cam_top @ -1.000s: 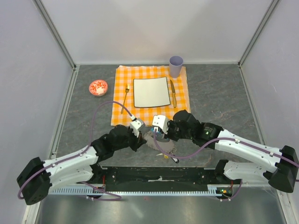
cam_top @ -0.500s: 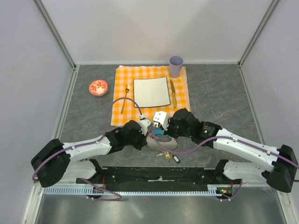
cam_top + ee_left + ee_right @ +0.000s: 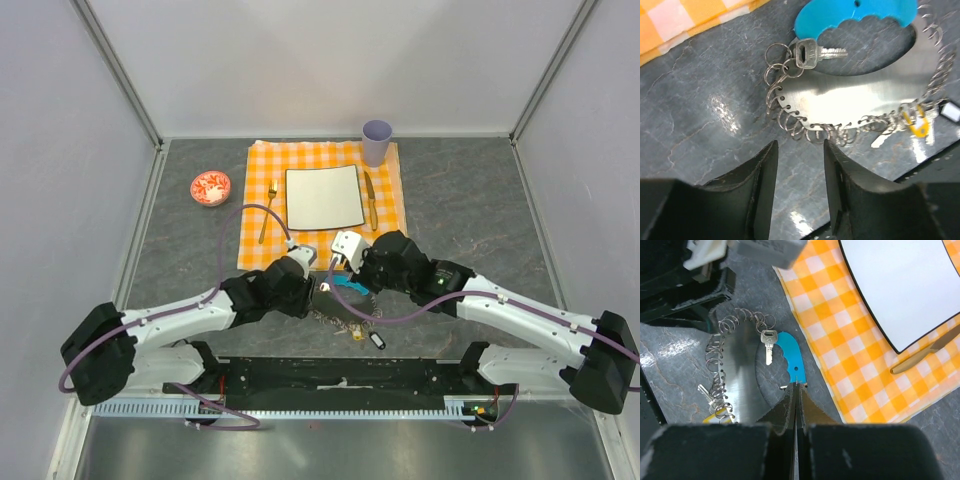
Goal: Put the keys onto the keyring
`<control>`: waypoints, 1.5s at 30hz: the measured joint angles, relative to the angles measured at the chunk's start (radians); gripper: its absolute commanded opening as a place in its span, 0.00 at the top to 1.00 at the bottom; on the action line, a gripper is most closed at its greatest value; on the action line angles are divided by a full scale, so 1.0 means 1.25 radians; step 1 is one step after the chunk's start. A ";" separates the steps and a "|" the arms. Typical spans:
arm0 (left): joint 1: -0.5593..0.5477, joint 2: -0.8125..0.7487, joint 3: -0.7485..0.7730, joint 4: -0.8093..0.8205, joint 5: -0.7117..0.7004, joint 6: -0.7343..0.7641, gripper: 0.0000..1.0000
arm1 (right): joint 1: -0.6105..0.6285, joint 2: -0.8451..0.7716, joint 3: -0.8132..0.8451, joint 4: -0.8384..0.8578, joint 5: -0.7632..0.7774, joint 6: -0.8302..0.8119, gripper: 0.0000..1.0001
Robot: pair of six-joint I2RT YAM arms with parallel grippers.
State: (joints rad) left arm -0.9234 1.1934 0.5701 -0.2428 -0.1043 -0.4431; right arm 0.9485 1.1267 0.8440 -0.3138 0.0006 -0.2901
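The keyring has a turquoise curved tag (image 3: pixel 790 357), a shiny crescent metal plate (image 3: pixel 740 385) and many small wire rings along its edge. It lies on the grey table just in front of the checked cloth. A silver key (image 3: pixel 768 345) hangs on a ring beside the tag. A second silver key (image 3: pixel 705 392) and a yellow-headed key (image 3: pixel 722 415) sit at the plate's other end. My right gripper (image 3: pixel 796 386) is shut on the near end of the tag. My left gripper (image 3: pixel 800 150) is open and empty, just short of the rings (image 3: pixel 790 120). The tag (image 3: pixel 855 15) and key (image 3: pixel 812 51) also show there.
An orange checked cloth (image 3: pixel 265 165) carries a white square plate (image 3: pixel 325 197), a gold fork (image 3: pixel 270 210) and a gold knife (image 3: pixel 370 200). A lilac cup (image 3: pixel 377 142) stands at its far right corner. A red-and-white bowl (image 3: pixel 210 187) sits left of it.
My left arm has reached forward and to the right, bringing its gripper up to the keyring. My right gripper has shifted slightly away with the tag, and the turquoise shows more.
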 measured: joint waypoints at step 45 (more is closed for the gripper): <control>-0.117 0.240 0.215 -0.188 -0.087 -0.195 0.79 | 0.000 -0.017 -0.002 0.011 0.025 0.026 1.00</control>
State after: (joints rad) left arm -1.0691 1.4933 0.8394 -0.4778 -0.2127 -0.6872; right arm 0.9485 1.1049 0.8417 -0.2996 0.0322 -0.2573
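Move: The keyring's near-edge ring that the left hand is heading for lies roughly 4 cm to its right, 2 cm back and 3 cm below. The loose-looking silver key beside the blue handle is about 4 cm ahead and 5 cm right, the blue handle 6 cm ahead and 10 cm right, and the yellow key 6 cm back and 10 cm right. From the right hand that ring sits some 5 cm back, 6 cm left and 14 cm below. The ring on the plate's near edge is approached by the open left fingers: the hand lifts about 2.5 cm while going right and a little back, sinks again, then edges farther right and slightly down and back, ending about 3.5 cm to the right. It tilts some 15 degrees so the fingers point more steeply down, and they close to about half their starting gap, bringing the tips to either side of the ring. ##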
